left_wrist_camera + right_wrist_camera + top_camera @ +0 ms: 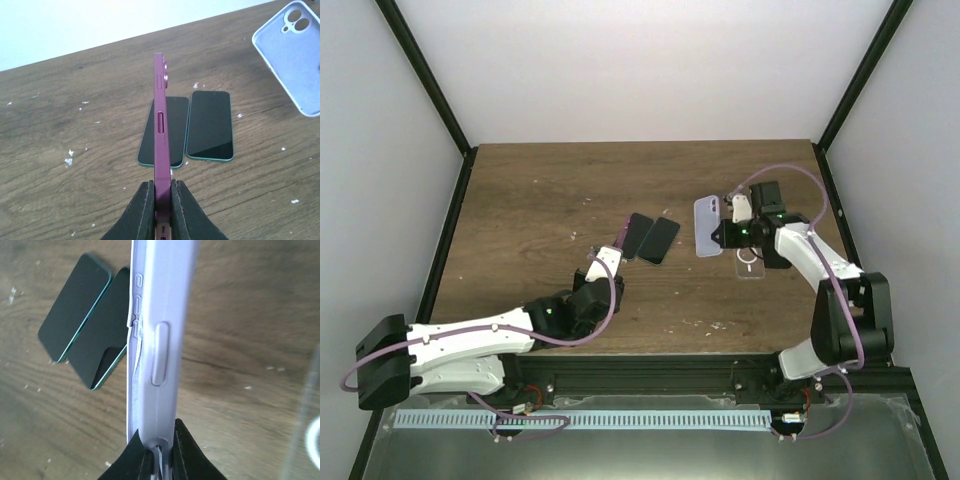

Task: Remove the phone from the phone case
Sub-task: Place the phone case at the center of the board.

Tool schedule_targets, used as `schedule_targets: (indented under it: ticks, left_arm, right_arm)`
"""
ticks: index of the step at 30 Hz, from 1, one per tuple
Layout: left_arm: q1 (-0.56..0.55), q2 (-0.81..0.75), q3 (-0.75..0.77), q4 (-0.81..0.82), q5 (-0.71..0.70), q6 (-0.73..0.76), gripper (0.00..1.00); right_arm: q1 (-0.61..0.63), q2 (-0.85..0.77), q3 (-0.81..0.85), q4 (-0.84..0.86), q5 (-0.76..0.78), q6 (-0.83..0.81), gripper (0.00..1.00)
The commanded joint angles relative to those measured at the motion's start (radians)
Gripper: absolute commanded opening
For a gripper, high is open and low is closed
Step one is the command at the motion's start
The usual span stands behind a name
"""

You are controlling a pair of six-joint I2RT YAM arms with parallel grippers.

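Observation:
My left gripper (161,187) is shut on the bottom end of a purple phone (160,125), held edge-on above the table, side buttons towards the camera. In the top view the left gripper (609,256) hangs at the table's middle. My right gripper (160,437) is shut on one long side of a lavender phone case (160,340), raised off the wood. From the left wrist the phone case (295,55) shows its inside and camera holes, with no phone in it. The two hang apart, the phone case (706,226) right of the phone.
Two dark phones (636,236) (659,241) lie face up side by side on the brown table (540,200), just beyond the left gripper. A clear case (750,263) with a white ring lies under the right arm. Black frame posts stand at the table's back corners.

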Motion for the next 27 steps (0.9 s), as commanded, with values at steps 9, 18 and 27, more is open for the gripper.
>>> schedule_targets:
  ticks: [9, 18, 27]
  left_arm:
    - [0.074, 0.064, 0.025, -0.029, -0.161, -0.046, 0.0]
    - [0.192, 0.234, 0.069, 0.033, -0.192, 0.05, 0.0]
    - [0.22, 0.487, 0.215, 0.068, -0.281, 0.348, 0.0]
  right_arm:
    - [-0.009, 0.176, -0.02, -0.011, -0.108, -0.026, 0.01]
    - [-0.069, 0.085, -0.047, -0.004, -0.047, -0.05, 0.56]
    - [-0.128, -0.158, -0.15, 0.066, -0.314, -0.203, 0.6]
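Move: The right hand holds the purple case; the bare spot it is going down to lies about 9 cm below, 3 cm to the left and 1 cm back. The clear case lies 10 cm right and 1 cm back of this hand, the right dark phone 14 cm left and 3 cm ahead. From the left hand, holding the phone, open board lies some 13 cm ahead, 3 cm left and 16 cm down; at that depth, the left dark phone is 14 cm ahead, 5 cm right. Down about 7 cm and slightly back, the right hand sets the purple case on the board between the dark phones and the clear case, opens to let go, then rises as far again, easing right. The left hand keeps the phone pinched, carrying it forward, down and left past the dark phones, then forward and back right, rolling its left side up and turning counter-clockwise. ##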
